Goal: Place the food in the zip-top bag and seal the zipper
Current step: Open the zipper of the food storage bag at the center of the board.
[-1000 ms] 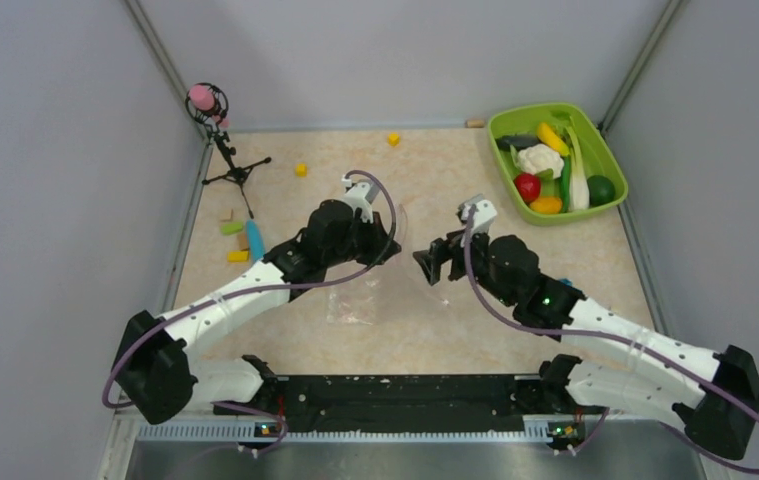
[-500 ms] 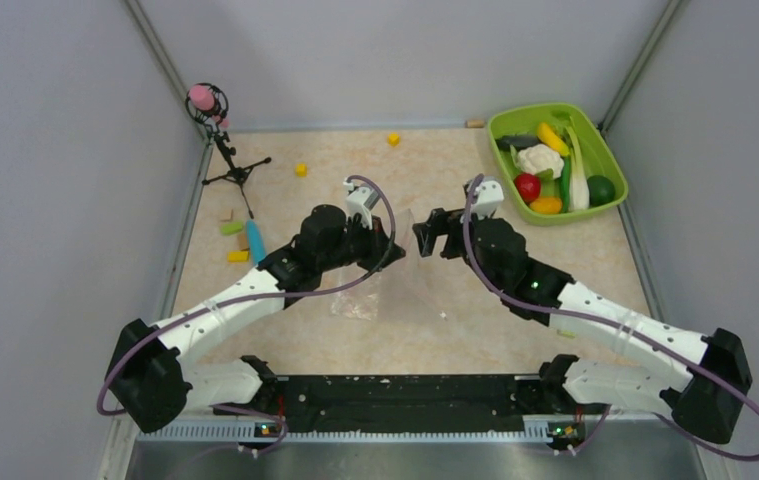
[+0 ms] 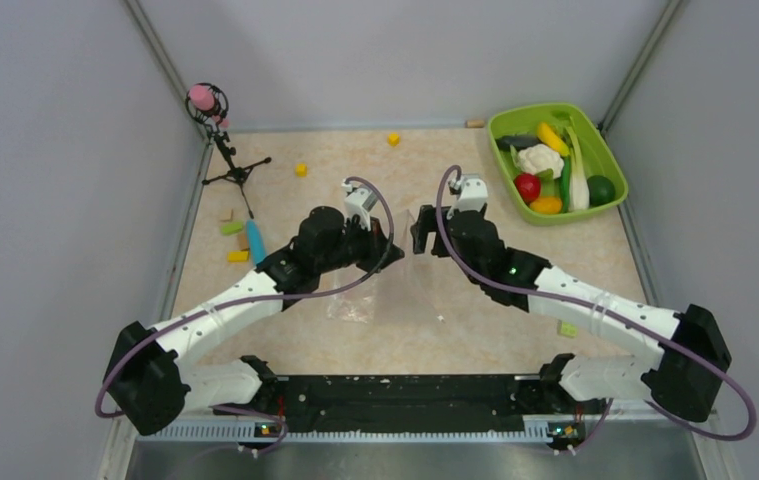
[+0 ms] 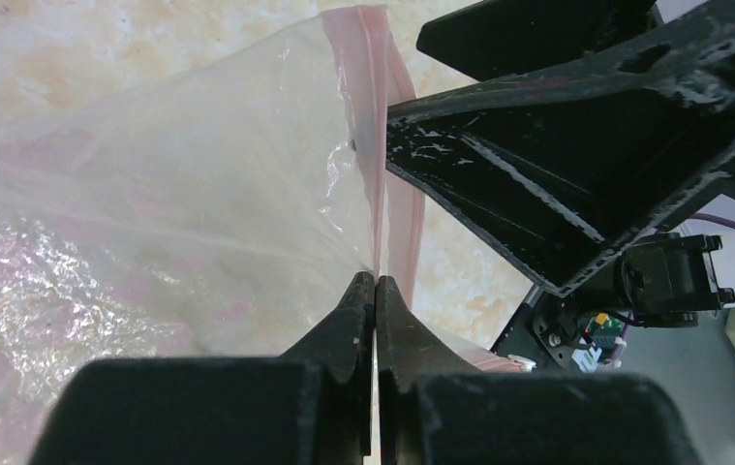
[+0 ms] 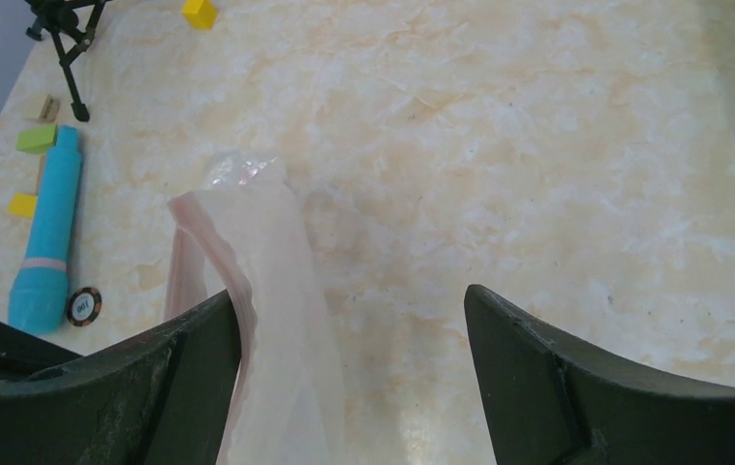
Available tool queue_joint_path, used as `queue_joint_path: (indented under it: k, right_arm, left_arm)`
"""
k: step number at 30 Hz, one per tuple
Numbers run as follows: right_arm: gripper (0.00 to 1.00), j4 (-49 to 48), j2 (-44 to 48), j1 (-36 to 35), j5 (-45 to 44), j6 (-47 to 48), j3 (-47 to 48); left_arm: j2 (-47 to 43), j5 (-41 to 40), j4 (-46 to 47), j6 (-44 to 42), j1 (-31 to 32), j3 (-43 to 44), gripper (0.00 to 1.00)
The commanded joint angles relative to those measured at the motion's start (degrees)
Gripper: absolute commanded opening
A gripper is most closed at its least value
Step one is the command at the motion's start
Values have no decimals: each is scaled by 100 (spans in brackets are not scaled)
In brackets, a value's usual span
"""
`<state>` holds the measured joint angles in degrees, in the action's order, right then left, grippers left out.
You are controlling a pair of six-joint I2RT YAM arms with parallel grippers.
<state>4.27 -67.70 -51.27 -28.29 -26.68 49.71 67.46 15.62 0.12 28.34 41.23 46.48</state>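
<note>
The zip-top bag (image 3: 395,285) lies crinkled at the table's middle, with its mouth edge lifted. My left gripper (image 3: 392,243) is shut on the pink zipper (image 4: 375,116), its fingertips pinching the strip in the left wrist view. My right gripper (image 3: 421,232) stands open just right of that raised edge. In the right wrist view the zipper (image 5: 237,242) hangs between its fingers, close against the left finger (image 5: 189,358). The food (image 3: 540,160) sits in the lime-green tray (image 3: 530,110) at the back right: cauliflower, tomato, yellow, orange and green pieces.
A small tripod with a pink-topped head (image 3: 220,140) stands at the back left. A blue cylinder (image 3: 254,240) and small coloured blocks lie left of the arms. Yellow blocks (image 3: 393,139) sit farther back, and a green block (image 3: 568,329) lies by the right arm.
My right gripper has moved slightly back, up to the raised bag edge. My left gripper still holds the strip, lifted slightly. The bag's corner now stands between the two grippers.
</note>
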Motion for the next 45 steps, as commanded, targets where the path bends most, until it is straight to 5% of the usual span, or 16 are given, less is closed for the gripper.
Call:
queue_joint_path:
  k: [1,9,15,27,31,36,40,45]
  right_arm:
    - [80,175,-299,-45,-102,-170,502]
    - [72,767,-1177,-43,-5,-299,1245]
    - [33,1028,-1134,-48,416,-182,1154]
    - [18,1268,-218,118,-137,360,393]
    - [0,1218,-40,234,-95,416,259]
    - [0,562,72,247,1307,330,162]
    - [0,204,-33,222,2472,-247,315]
    - [0,87,-255,120,2017,-893,371]
  left_arm:
    - [-161,78,435,-118,-1,-25,0]
    - [-140,-37,424,-130,26,-15,0]
    - [-303,-1316,14,8,30,37,0]
    - [-752,-3700,-1832,-82,26,645,0]
    - [-1041,-3787,-1895,-164,25,543,0]
    - [-1067,-3220,-1552,-36,32,318,0]
    - [-792,-2714,-1377,282,34,281,24]
    - [-403,-2079,-1172,455,49,300,51]
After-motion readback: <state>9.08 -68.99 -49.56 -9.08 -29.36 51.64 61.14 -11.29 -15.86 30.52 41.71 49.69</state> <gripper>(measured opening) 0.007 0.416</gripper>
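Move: The right gripper stands open astride the right-hand lip of the bag's zipper, one finger already in the mouth; the spot to pinch lies about 2 cm ahead, 3 cm left and 3 cm below. The mouth's far corner is some 6 cm ahead and 5 cm left of this hand. From the left gripper, already shut on the left-hand lip, that spot is about 6 cm ahead and 3 cm right; the white zipper end is roughly 12 cm back and 10 cm right of it. Push the right gripper forward, left and down about 4 cm, close it on the right-hand lip while drawing back and right, then, shut, swing it back and left. Meanwhile pull the left gripper's lip left and slightly forward by nearly 10 cm, turning about 30 degrees counter-clockwise; lift it a little, then half-open its fingers while sinking and easing back right. ##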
